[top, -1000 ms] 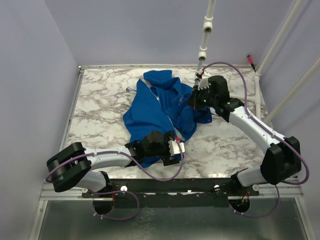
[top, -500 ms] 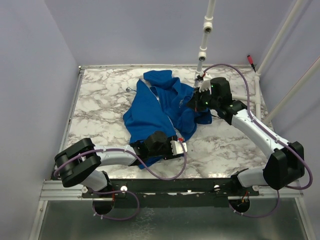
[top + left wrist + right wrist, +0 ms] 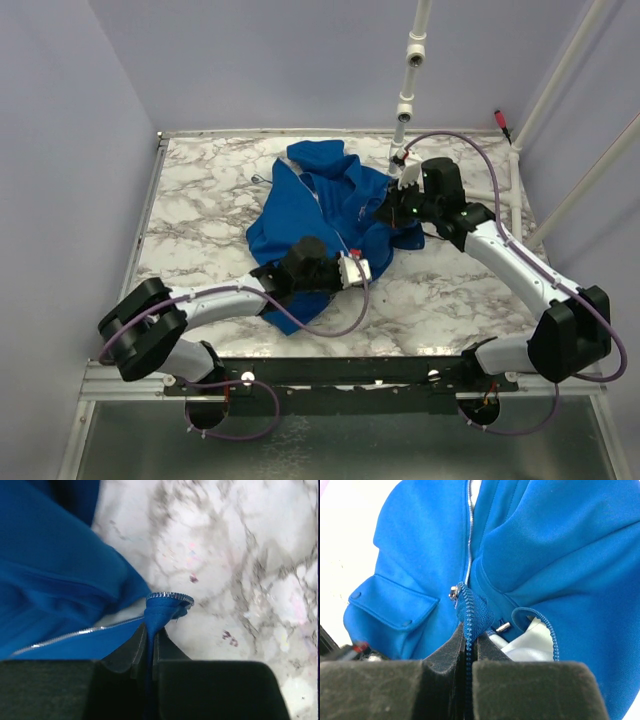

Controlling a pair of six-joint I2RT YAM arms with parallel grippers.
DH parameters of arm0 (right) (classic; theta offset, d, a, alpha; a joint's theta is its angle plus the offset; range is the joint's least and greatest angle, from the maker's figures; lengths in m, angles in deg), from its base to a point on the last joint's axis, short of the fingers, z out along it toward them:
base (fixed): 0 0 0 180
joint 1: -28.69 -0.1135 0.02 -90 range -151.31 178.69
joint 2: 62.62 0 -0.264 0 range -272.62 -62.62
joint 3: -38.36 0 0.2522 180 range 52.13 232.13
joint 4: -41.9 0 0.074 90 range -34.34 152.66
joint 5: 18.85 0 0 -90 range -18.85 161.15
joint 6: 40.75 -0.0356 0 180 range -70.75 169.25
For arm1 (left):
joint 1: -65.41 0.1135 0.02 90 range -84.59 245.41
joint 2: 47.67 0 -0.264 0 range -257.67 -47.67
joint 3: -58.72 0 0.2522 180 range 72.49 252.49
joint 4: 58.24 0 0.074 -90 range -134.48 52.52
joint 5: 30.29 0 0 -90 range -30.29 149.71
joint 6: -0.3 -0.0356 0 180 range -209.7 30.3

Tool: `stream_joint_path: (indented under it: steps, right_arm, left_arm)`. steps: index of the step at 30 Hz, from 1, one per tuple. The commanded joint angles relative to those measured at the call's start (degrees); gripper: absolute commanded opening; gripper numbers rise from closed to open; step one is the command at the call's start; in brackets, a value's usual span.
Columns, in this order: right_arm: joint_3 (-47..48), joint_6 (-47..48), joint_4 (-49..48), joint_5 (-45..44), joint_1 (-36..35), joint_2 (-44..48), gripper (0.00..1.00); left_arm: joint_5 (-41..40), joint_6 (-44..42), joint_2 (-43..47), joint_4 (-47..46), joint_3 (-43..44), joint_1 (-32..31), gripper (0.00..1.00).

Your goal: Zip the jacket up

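Note:
The blue jacket (image 3: 315, 215) lies crumpled in the middle of the marble table (image 3: 200, 200). My left gripper (image 3: 325, 272) is at its near hem, shut on a fold of blue fabric (image 3: 162, 607) that ends in zipper teeth (image 3: 65, 636). My right gripper (image 3: 390, 212) is at the jacket's far right side, shut on a blue zipper edge (image 3: 470, 607). Just past its fingertips sits the metal slider (image 3: 453, 593). Pale lining (image 3: 525, 647) shows to the right, and a snap pocket flap (image 3: 395, 605) to the left.
A white pipe post (image 3: 410, 70) rises at the table's back edge, just behind the right wrist. A slanted white pole with a red-and-black tool beside it stands at the back right. Purple walls close in the left side and back. Bare marble (image 3: 240, 555) lies right of the hem.
The left gripper went from wide open to shut on the jacket's near hem and drew away from the table's near edge. The right gripper stayed shut and barely moved.

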Motion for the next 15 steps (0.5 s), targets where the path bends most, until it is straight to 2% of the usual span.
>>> stream_joint_path:
  steps: [1, 3, 7, 9, 12, 15]
  right_arm:
    - [0.2, 3.7, 4.1, 3.6, 0.7, 2.3, 0.01]
    - [0.8, 5.1, 5.7, 4.9, 0.8, 2.8, 0.01]
    - [2.4, 6.7, 7.5, 10.4, 0.8, 3.5, 0.01]
    - [3.2, 7.6, 8.6, 15.0, 0.7, 3.9, 0.01]
    - [4.1, 8.3, 9.6, 21.6, 0.2, 5.0, 0.01]
    - [6.1, 11.3, 10.4, 26.6, -1.8, 5.2, 0.01]
  left_arm:
    - [15.8, 1.7, 6.4, 12.9, 10.0, 8.8, 0.0]
    - [19.1, 1.1, 9.2, 18.8, 13.9, 13.5, 0.0]
    - [19.6, -2.2, 15.0, 32.6, 23.3, 21.5, 0.0]
    - [19.6, -2.9, 17.2, 36.4, 26.7, 24.7, 0.0]
    - [18.2, -3.7, 21.1, 42.2, 30.4, 28.0, 0.0]
    - [17.4, -0.8, 22.6, 44.8, 33.0, 28.9, 0.0]
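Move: Some 16 cm ahead of the left hand, about 5 cm to its right and 8 cm higher, is the zip slider; from the right hand, already gripping the zip edge, it is only about 2 cm ahead, 3 cm left and 2 cm lower. The collar end lies roughly 32 cm ahead of the left hand, 7 cm left and 7 cm lower. Hoisting the toothed zip end already pinched in its shut fingers, the left hand sweeps up fast, about 24 cm, drifting forward at first, then increasingly left away from the right hand, while its wrist turns some 20 degrees. The right hand keeps its pinch beside the slider and draws back about 5 cm, rising slightly and turning counter-clockwise. ##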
